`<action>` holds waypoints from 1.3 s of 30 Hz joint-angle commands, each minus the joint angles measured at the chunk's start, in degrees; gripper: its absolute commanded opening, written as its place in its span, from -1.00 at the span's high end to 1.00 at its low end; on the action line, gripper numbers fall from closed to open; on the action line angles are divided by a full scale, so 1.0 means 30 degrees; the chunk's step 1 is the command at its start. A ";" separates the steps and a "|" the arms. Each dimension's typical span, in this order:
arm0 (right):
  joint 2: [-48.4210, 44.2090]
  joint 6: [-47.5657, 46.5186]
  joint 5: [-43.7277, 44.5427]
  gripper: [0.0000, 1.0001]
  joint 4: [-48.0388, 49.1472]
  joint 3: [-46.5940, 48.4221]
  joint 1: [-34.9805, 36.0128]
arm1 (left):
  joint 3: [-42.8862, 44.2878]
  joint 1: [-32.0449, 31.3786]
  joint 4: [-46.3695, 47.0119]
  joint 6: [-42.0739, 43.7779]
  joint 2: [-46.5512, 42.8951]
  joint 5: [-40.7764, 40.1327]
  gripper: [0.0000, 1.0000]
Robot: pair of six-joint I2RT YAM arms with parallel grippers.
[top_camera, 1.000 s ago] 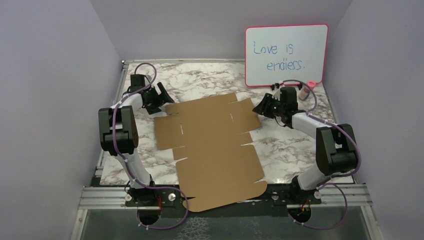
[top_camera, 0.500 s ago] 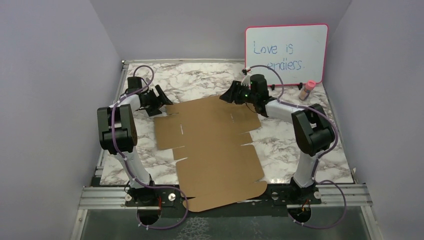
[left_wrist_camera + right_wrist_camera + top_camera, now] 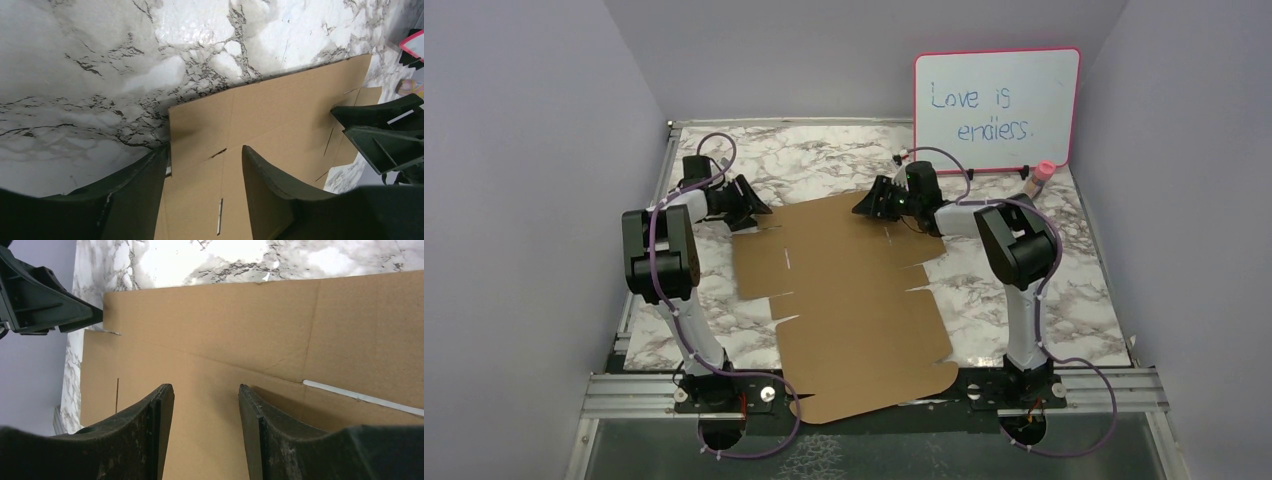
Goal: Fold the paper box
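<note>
The paper box (image 3: 844, 290) is a flat brown die-cut cardboard sheet lying on the marble table, its near end hanging over the front rail. My left gripper (image 3: 759, 212) is at the sheet's far left corner. In the left wrist view this gripper (image 3: 205, 150) is open, one finger along the sheet's edge and the other over the cardboard (image 3: 280, 115). My right gripper (image 3: 862, 205) is low over the far edge near the middle. Its jaws (image 3: 205, 387) stand open above bare cardboard (image 3: 210, 315), holding nothing. Each gripper shows in the other's wrist view.
A pink-framed whiteboard (image 3: 996, 110) leans against the back wall at the right. A small pink-capped bottle (image 3: 1039, 180) stands below it. Purple walls close in the table on the left, back and right. Slits and flaps mark the sheet's edges.
My right arm has swung left from the sheet's right flap to its far edge. My left gripper has stayed at the far left corner and its jaws have narrowed.
</note>
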 commanded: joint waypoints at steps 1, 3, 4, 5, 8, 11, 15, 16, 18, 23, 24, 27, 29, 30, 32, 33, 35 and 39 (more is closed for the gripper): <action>0.0683 0.0144 -0.0413 -0.12 0.0883 0.0719 0.0122 | 0.0118 -0.0296 -0.0315 0.0356 0.0531 0.0471 -0.12; 0.0892 0.0161 -0.0419 -0.12 0.0860 0.0712 0.0120 | 0.0049 -0.0329 -0.0189 0.0342 0.0281 0.0452 -0.08; 0.0950 0.0154 -0.0461 -0.12 0.0836 0.0699 0.0115 | -0.0008 -0.0347 -0.0157 0.0344 0.0111 0.0423 -0.05; 0.1004 0.0183 -0.0455 -0.12 0.0841 0.0664 0.0125 | -0.0073 -0.0360 -0.0110 0.0351 -0.0112 0.0376 -0.02; 0.1032 0.0161 -0.0363 -0.12 0.0822 0.0520 0.0142 | -0.0278 -0.0493 -0.0113 0.0462 -0.0693 -0.0031 0.06; 0.1008 0.0006 -0.0225 -0.12 0.0684 0.0410 0.0162 | -0.0369 -0.0808 -0.0111 0.0500 -0.1188 -0.0470 0.18; 0.0931 -0.0043 -0.0108 -0.12 0.0666 0.0246 0.0143 | -0.0433 -0.1393 -0.0093 0.0419 -0.1639 -0.1093 0.32; 0.0929 -0.0051 -0.0115 -0.12 0.0669 0.0215 0.0147 | -0.0438 -0.1571 -0.0093 0.0386 -0.1752 -0.1323 0.37; 0.0882 -0.0043 -0.0119 -0.12 0.0675 0.0131 0.0162 | -0.0437 -0.1858 -0.0096 0.0216 -0.2005 -0.1828 0.47; 0.0690 -0.0072 0.0128 -0.12 0.0754 -0.0211 0.0159 | -0.0349 -0.2792 -0.0262 0.0116 -0.2516 -0.3472 0.59; 0.0653 -0.0073 0.0178 -0.12 0.0790 -0.0307 0.0149 | -0.0241 -0.2845 -0.0404 0.0140 -0.2524 -0.3835 0.62; 0.0579 -0.0018 0.0382 -0.12 0.0878 -0.0582 0.0155 | 0.0320 -0.4024 -0.1143 0.0457 -0.2374 -0.5512 0.77; 0.0527 0.0014 0.0546 -0.12 0.0903 -0.0705 0.0155 | 0.0816 -0.4642 -0.1736 0.0736 -0.2208 -0.6707 0.81; 0.0501 0.0037 0.0619 -0.13 0.0889 -0.0749 0.0156 | 0.1084 -0.4925 -0.2067 0.0847 -0.2101 -0.7334 0.83; 0.0428 0.0113 0.0855 -0.12 0.0860 -0.0880 0.0145 | 0.1709 -0.5528 -0.2788 0.1085 -0.1762 -0.8844 0.88; 0.0355 0.0130 0.1005 -0.12 0.0873 -0.0965 0.0173 | 0.2093 -0.5823 -0.3162 0.1202 -0.1551 -0.9495 0.90; 0.0245 0.0209 0.1394 -0.12 0.0887 -0.1198 0.0176 | 0.2853 -0.6447 -0.3808 0.1438 -0.1152 -1.0725 0.95; -0.0069 0.0332 0.2035 -0.12 0.0916 -0.1602 0.0184 | 0.4368 -0.7529 -0.4752 0.1893 -0.0325 -1.2842 1.00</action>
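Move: The box's far-left corner tab lies flat almost under the left gripper's open fingers, its middle about 2 cm ahead, 1 cm to the right and 2 cm below; the left side panel is centred some 10 cm back of the hand. The far panel that the tab hinges on is centred roughly 13 cm to the right. The right gripper is low over this far panel, whose middle is about 7 cm to its left and 1 cm back; the corner tab is about 20 cm to its left and 2 cm back. Start closing the left fingers around the corner tab, one at its outer edge and the other just past its crease, then bring the gripper about 6 cm right towards the far panel, lifting some 2 cm and rolling its left side up roughly 25 degrees as the fingers shut fully, pinching the tab upright between them. Keep the right gripper low over the far panel, half open and nearly still. ##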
